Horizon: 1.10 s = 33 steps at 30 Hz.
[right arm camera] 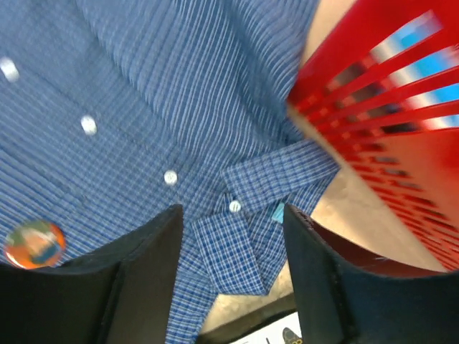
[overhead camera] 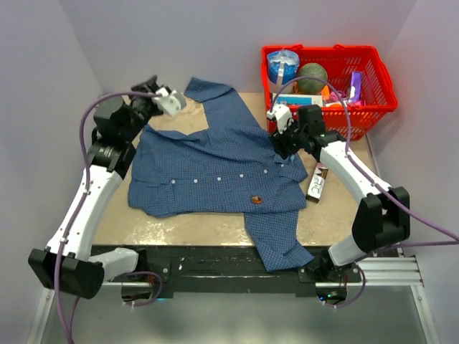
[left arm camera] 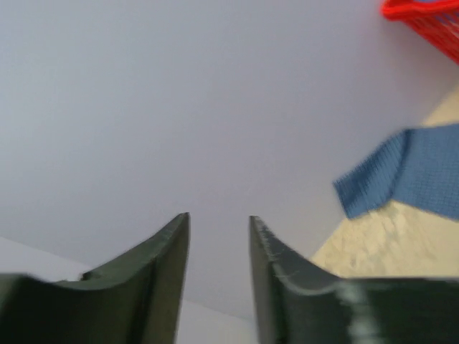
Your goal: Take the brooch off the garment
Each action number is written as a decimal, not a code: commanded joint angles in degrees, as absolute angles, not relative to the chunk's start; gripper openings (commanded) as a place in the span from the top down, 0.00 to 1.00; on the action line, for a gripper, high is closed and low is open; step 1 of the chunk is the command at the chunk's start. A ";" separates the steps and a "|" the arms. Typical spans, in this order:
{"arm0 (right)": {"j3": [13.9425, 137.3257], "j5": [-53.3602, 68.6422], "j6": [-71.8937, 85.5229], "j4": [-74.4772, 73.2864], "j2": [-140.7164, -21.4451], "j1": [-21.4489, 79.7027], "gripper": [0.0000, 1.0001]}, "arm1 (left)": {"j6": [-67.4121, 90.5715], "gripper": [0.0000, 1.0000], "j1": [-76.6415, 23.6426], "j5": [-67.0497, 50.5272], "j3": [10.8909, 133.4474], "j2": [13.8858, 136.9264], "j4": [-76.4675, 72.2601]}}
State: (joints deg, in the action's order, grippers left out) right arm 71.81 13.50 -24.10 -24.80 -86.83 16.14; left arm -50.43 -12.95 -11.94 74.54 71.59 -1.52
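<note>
The blue checked shirt [overhead camera: 215,168] lies spread flat on the table, collar to the right. The orange-brown brooch [overhead camera: 256,199] is pinned on its front near the lower edge; it also shows at the left edge of the right wrist view [right arm camera: 34,244]. My right gripper [overhead camera: 278,123] is open and empty, raised over the shirt's collar [right arm camera: 276,179] beside the basket. My left gripper [overhead camera: 173,102] is open and empty at the table's far left, raised to the left of the back sleeve [left arm camera: 401,175], pointing at the wall.
A red basket [overhead camera: 373,107] with several items stands at the back right, close to my right gripper; it also shows in the right wrist view [right arm camera: 387,122]. A dark snack packet [overhead camera: 317,183] lies right of the collar. One sleeve [overhead camera: 276,240] hangs over the front edge.
</note>
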 commanded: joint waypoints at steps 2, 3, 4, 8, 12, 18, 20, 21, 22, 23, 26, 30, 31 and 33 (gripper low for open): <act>67.86 13.89 -34.10 -26.37 -89.56 16.00 0.46 | -53.96 0.73 -10.81 -18.12 59.60 75.94 34.18; 66.63 12.41 -34.80 -25.58 -90.52 16.08 0.47 | -53.88 0.74 -10.72 -17.67 56.89 75.68 34.36; 66.19 11.78 -35.41 -25.40 -91.05 16.00 0.52 | -53.70 0.78 -10.72 -17.23 55.56 75.50 34.28; 66.00 9.67 -38.93 -26.98 -94.56 16.08 0.72 | -53.00 0.85 -10.64 -13.99 49.49 75.76 31.04; 64.95 7.65 -40.25 -26.37 -97.20 16.00 0.75 | -51.86 0.87 -10.20 -11.52 44.57 76.29 27.87; 63.54 2.47 -38.95 -24.09 -100.81 16.08 0.77 | -51.06 0.92 -6.77 -5.54 41.75 78.22 23.56; 64.16 0.98 -37.54 -23.82 -101.51 16.08 0.77 | -51.94 0.92 -4.85 -3.01 41.40 79.10 22.85; 64.42 0.79 -36.31 -23.47 -101.51 16.17 0.77 | -52.55 0.92 -4.23 -2.12 41.05 80.06 22.76; 64.60 0.62 -35.86 -23.29 -101.43 16.35 0.76 | -53.08 0.93 -3.61 -1.15 40.87 80.50 22.68; 64.77 0.35 -35.42 -23.20 -101.43 16.43 0.76 | -54.22 0.93 -2.12 -0.19 40.61 80.86 22.15; 65.48 0.18 -32.79 -23.38 -101.60 16.61 0.76 | -56.33 0.94 0.95 1.48 39.47 81.39 19.96; 66.00 -0.27 -30.68 -23.55 -101.95 16.79 0.75 | -57.04 0.94 3.69 2.64 40.59 82.96 20.21; 66.44 -0.09 -30.41 -24.08 -101.87 16.87 0.75 | -56.52 0.96 3.69 1.68 41.82 82.88 21.69; 69.50 2.35 -29.62 -27.41 -100.65 16.79 0.74 | -55.02 0.94 3.60 -6.12 47.51 81.05 28.54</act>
State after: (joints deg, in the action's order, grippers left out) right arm 64.07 0.80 -32.73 -25.26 -102.13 16.51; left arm -55.13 3.33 0.80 39.79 82.85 22.61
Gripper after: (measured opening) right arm 0.253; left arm 0.049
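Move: The left hand is high over the far left. The garment's left hem, its target, lies about 42 cm below, 14 cm back and 15 cm left; a black frame is some 3 cm ahead and 23 cm left, and the brooch 16 cm back, 25 cm right. For the right hand, the collar is about 17 cm below, 3 cm back and 4 cm right; the brooch 14 cm back, 7 cm left; the long box 6 cm back, 13 cm right. Drop the left gripper fast, about 40 cm, drawing it back 13 cm while tipping it nearly 70 degrees to point down and shutting its fingers; then sweep it left, low over the cloth, to the garment's left hem. Meanwhile lower the right gripper some 15 cm to the collar, easing right and slightly back, steepening it and narrowing its fingers, then hold there. ##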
